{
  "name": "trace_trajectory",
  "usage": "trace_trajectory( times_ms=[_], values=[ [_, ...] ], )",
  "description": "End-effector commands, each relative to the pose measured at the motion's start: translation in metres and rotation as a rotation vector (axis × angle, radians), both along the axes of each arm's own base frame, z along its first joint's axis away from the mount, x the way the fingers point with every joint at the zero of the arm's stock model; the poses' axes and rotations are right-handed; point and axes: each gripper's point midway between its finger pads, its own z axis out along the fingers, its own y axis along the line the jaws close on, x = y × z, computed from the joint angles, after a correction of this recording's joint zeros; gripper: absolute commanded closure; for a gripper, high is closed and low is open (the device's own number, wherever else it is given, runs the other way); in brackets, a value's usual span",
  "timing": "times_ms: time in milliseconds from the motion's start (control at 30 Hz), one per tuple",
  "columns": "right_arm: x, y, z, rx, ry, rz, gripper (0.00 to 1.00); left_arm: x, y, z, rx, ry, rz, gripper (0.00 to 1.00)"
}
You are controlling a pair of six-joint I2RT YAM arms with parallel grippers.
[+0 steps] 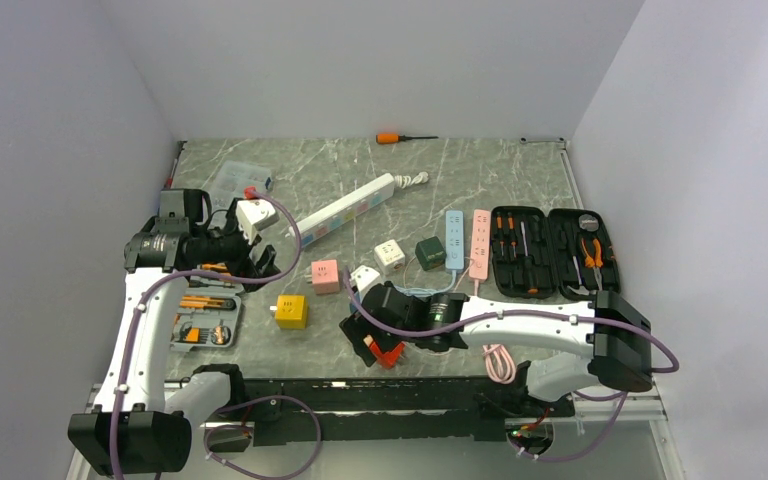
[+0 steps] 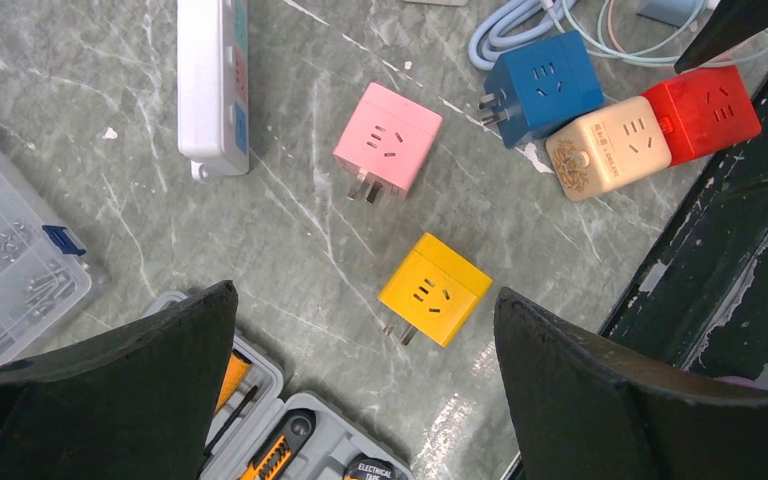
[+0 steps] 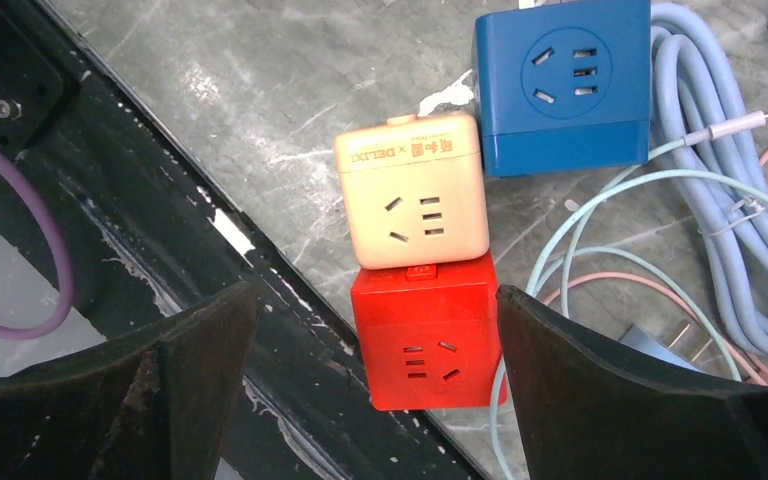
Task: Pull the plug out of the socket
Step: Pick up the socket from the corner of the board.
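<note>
A red cube plug [image 3: 425,335] sits pressed end to end against a beige cube socket [image 3: 415,190] at the table's near edge; the prongs between them are hidden. My right gripper [image 3: 375,300] is open and straddles the red cube: its right finger is almost touching, its left finger well clear. In the top view the red cube [image 1: 388,352] shows under the right gripper [image 1: 365,322]. The left wrist view also shows the red cube [image 2: 702,113] and the beige cube [image 2: 608,147]. My left gripper [image 2: 365,295] hangs open and holds nothing, above a yellow cube [image 2: 435,290].
A blue cube [image 3: 560,85] and coiled cables [image 3: 720,200] lie beside the joined pair. The black frame rail [image 3: 160,230] runs along the near edge. A pink cube [image 2: 388,140], white power strip [image 2: 210,80], clear parts box [image 2: 10,250] and grey tool kit [image 2: 290,430] lie near the left arm.
</note>
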Motion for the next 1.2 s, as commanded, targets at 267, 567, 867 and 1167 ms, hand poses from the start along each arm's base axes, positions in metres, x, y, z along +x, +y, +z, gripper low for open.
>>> trace_trajectory(
  times_ms=[267, 567, 867, 1167],
  values=[
    [-0.001, -0.001, -0.023, -0.006, 0.015, 0.017, 0.10, 0.007, 0.002, 0.021, -0.001, -0.058, 0.020, 0.01],
    [-0.003, -0.003, -0.038, -0.038, 0.029, 0.021, 0.13, 0.006, 0.003, 0.023, 0.004, -0.069, 0.024, 0.00],
    [-0.018, -0.010, -0.064, -0.083, 0.071, 0.046, 0.21, 0.008, 0.004, 0.027, 0.007, -0.076, 0.026, 0.01],
    [0.000, -0.001, -0.048, -0.096, -0.012, 0.023, 0.46, 0.006, 0.003, 0.026, 0.008, -0.076, 0.022, 0.01]
  ],
)
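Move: The red socket lies about 8 cm below my open right fingers, some 2 cm back and 2 cm to the right. Butted against it is the beige socket, roughly 1 cm ahead of that hand and 3 cm to its left. The blue socket stands about 8 cm ahead and 3 cm left, all at much the same height. From my left hand the red socket is some 14 cm back, 25 cm to the right and 20 cm down. I sink my right hand about 7.5 cm onto the red socket, easing some 2 cm to my right and a little back on the way, and tilt the wrist around 10 degrees so the fingers point more steeply down. Late in the descent I close from nearly wide open until both fingers pinch the red block's two sides, leaving the beige one untouched. ##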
